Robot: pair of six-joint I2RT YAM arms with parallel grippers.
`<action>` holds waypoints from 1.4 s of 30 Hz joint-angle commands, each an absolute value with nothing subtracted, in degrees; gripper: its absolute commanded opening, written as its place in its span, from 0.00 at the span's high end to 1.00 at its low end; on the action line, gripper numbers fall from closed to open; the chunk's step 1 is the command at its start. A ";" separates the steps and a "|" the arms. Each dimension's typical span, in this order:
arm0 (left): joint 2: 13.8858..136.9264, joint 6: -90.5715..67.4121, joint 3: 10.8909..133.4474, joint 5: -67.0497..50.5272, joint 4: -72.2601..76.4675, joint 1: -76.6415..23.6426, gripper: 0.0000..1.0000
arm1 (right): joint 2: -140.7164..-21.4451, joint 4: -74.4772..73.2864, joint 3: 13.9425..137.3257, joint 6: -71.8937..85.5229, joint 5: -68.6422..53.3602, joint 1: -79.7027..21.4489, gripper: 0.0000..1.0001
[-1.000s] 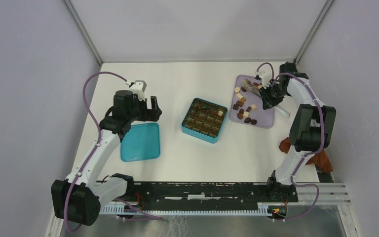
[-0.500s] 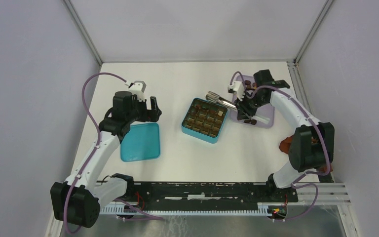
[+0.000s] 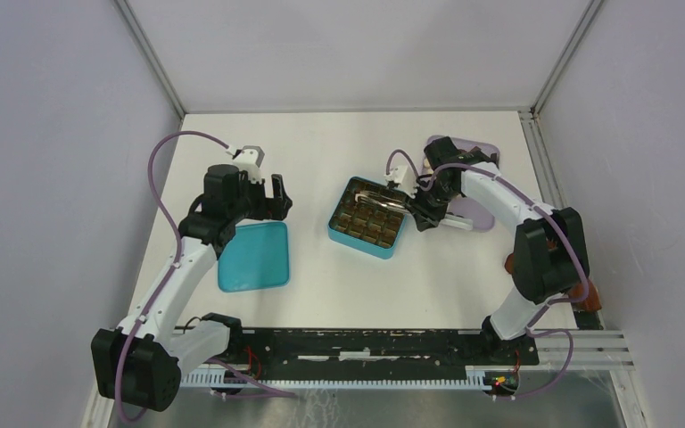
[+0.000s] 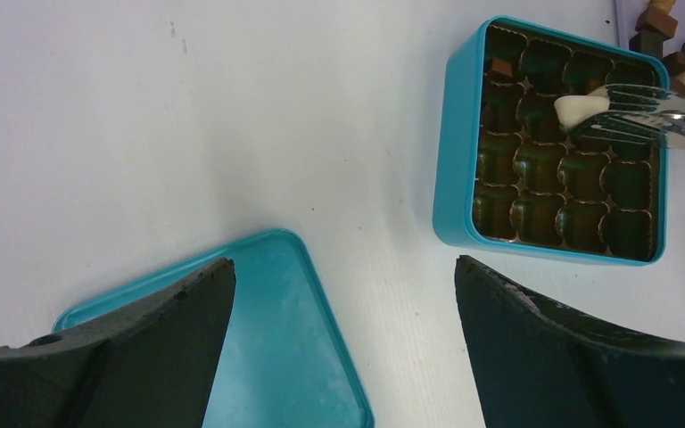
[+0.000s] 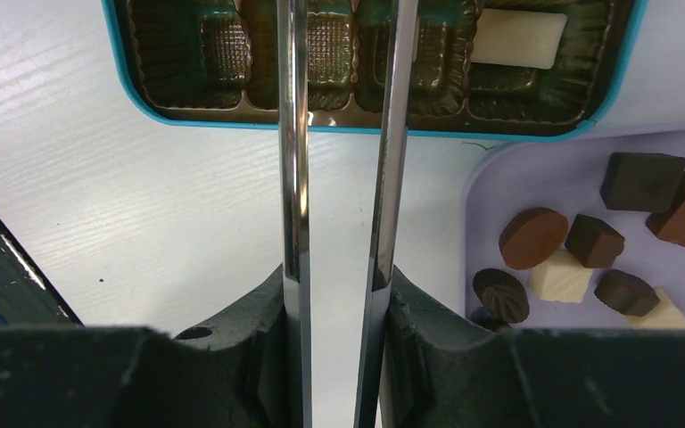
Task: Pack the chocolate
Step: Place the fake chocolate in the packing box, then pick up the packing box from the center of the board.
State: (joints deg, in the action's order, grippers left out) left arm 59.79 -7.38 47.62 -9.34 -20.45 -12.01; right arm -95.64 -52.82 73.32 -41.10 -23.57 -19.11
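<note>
The teal box [image 3: 367, 217] of brown compartments stands mid-table. My right gripper [image 3: 424, 209] is shut on the metal tongs [image 3: 383, 198], which reach out over the box. In the left wrist view a cream-white chocolate [image 4: 580, 109] sits at the tips of the tongs [image 4: 678, 125] above the box [image 4: 453, 160]. The right wrist view shows both tong arms [image 5: 292, 178] pinched in my right gripper [image 5: 339, 276]; their tips run out of frame. One white piece [image 5: 517, 38] lies in a corner cell. Loose chocolate [image 5: 533, 238] lies on the purple tray [image 5: 517, 178]. My left gripper [image 4: 343, 267] hangs open, empty.
The teal lid [image 3: 254, 257] lies flat left of the box, under my left gripper [image 3: 276, 192], and shows as the lid [image 4: 294, 357] between its fingers. The purple tray [image 3: 477, 147] sits right of the box. A reddish-brown cloth [image 3: 591, 299] lies at the right edge.
My right arm has swung left from the purple tray to over the teal box, carrying the tongs with it. The left arm has not moved.
</note>
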 commanded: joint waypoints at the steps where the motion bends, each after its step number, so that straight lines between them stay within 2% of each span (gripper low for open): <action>1: 58.89 -4.75 47.81 -10.49 -18.28 -11.88 0.03 | -96.71 -51.56 74.20 -39.33 -20.77 -20.39 0.97; 12: 59.63 -4.67 47.90 -12.24 -18.37 -11.93 0.03 | -97.35 -51.19 74.39 -38.31 -18.38 -20.53 0.96; 16: 62.43 -4.84 47.98 -21.08 -17.66 -11.89 0.04 | -94.47 -51.74 75.70 -38.25 -21.16 -19.93 0.97; 18: 64.96 -6.42 48.24 -27.66 -16.46 -12.00 0.09 | -92.85 -52.24 76.17 -38.45 -23.38 -18.64 0.97; 20: 68.60 -9.20 50.05 -31.13 -16.38 -12.54 0.18 | -91.28 -52.34 75.93 -38.57 -25.19 -16.91 0.97; 25: 78.66 -14.74 57.44 -23.69 -19.00 -17.73 0.32 | -87.72 -51.42 73.32 -38.85 -30.90 -12.45 0.97; 29: 86.34 -14.26 61.97 -15.30 -19.77 -23.36 0.33 | -86.67 -50.61 71.62 -39.10 -33.11 -10.52 0.97; 34: 94.71 -14.50 66.12 -10.08 -19.69 -26.48 0.42 | -86.31 -50.48 71.19 -39.29 -35.07 -9.35 0.97; 42: 103.27 -14.17 72.20 -9.70 -19.95 -27.75 0.57 | -86.22 -50.62 71.30 -39.45 -35.94 -8.83 0.97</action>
State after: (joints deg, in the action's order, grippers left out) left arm 101.14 -12.64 67.99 -11.42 -20.56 -27.11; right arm -87.81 -51.94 70.87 -38.87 -32.97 -9.39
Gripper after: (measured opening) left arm 0.459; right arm 0.366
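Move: The packing box's left wall lies about 15 cm to the left gripper's right, 5 cm ahead and 14 cm below. The white chocolate at the tongs' tips is some 4 cm right of that wall and 2 cm farther out; the blue tray sits 13 cm back, 10 cm left. From the right gripper, which holds the tongs, the box's middle is roughly 15 cm left, level ahead and 6 cm down; the purple tray's middle is 9 cm ahead, 8 cm right. Bring the left gripper about 13 cm right and 11 cm down, finishing slightly forward, to straddle the box's left wall; tip it down some 20 degrees, turn it slightly clockwise and close the fingers from wide open to about half. Keep the right grip on the tongs, lower them a centimetre, hold, then raise them about 5 cm with a little rightward travel, tips tilting up. ##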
